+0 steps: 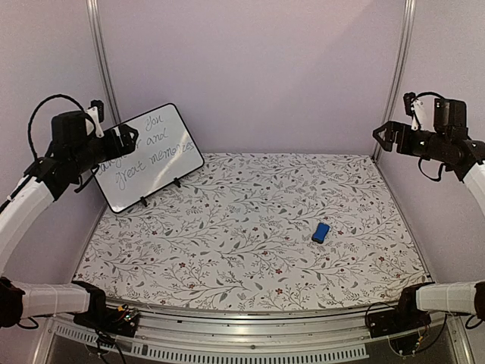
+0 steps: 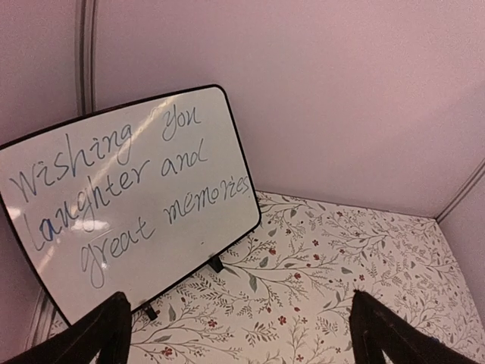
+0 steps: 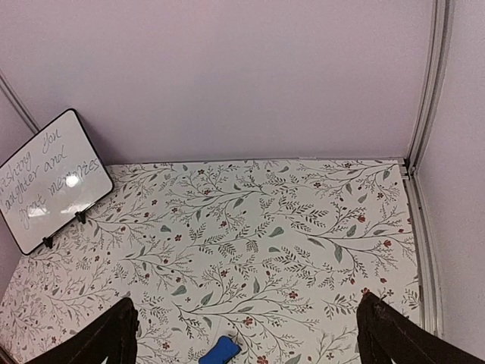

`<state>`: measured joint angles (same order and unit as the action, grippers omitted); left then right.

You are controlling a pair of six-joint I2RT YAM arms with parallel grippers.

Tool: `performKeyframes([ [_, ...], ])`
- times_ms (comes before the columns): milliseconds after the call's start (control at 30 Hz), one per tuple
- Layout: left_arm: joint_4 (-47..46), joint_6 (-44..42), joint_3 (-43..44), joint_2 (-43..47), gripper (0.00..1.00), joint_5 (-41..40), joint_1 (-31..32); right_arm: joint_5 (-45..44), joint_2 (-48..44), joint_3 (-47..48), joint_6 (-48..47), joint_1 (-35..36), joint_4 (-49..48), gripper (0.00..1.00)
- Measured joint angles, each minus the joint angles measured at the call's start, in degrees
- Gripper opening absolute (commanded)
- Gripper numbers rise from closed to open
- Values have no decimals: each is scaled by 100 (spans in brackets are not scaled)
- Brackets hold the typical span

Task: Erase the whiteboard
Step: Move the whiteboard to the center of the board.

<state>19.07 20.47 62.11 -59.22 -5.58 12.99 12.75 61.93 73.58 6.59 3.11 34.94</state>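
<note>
The whiteboard [image 1: 155, 155] stands tilted on small black feet at the back left, bearing cursive marker writing. It also shows in the left wrist view [image 2: 129, 197] and small in the right wrist view [image 3: 53, 178]. A small blue eraser block [image 1: 320, 232] lies on the floral table right of centre, and at the bottom of the right wrist view [image 3: 220, 350]. My left gripper [image 1: 129, 139] is raised just in front of the board's left part, open and empty. My right gripper [image 1: 384, 135] is raised at the far right, open and empty, well above the eraser.
The floral tabletop [image 1: 250, 227] is boxed in by plain pale walls at the back and sides, with metal corner posts [image 1: 102, 61]. The arm bases and a metal rail [image 1: 250, 337] run along the near edge.
</note>
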Motion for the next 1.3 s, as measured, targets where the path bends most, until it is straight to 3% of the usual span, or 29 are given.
performKeyframes([
  [533,293,420,-2,-240,100,-555,7,81,-129,85,4,-28,98,99],
  [967,286,1488,-608,-1001,100,-590,-72,-293,-11,61,179,-44,214,99],
  [1300,284,2083,-706,-1366,100,-1058,-72,-330,81,-118,306,-50,247,99],
])
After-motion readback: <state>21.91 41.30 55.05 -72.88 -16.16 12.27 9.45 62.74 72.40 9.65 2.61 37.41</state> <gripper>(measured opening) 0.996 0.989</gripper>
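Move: The whiteboard's middle stands about 16 cm ahead of the left hand, some 3 cm to its left and 18 cm lower. Its near black foot is about 7 cm ahead, 3 cm left; the far one 16 cm ahead, 8 cm right, both some 33 cm down. The blue eraser lies about 60 cm right and 8 cm back on the table. From the right hand the board is some 74 cm left and 16 cm ahead. The open left hand eases a little to its left, then drops about 15 cm in front of the whiteboard, gaining only a couple of centimetres forward, towards the board's lower edge and feet, while its fingers tip down some 20 degrees and swing counter-clockwise by about as much, staying clear of the board. The right hand, also open and empty, rises a touch, then sinks some 3 cm high over the right side of the table. ##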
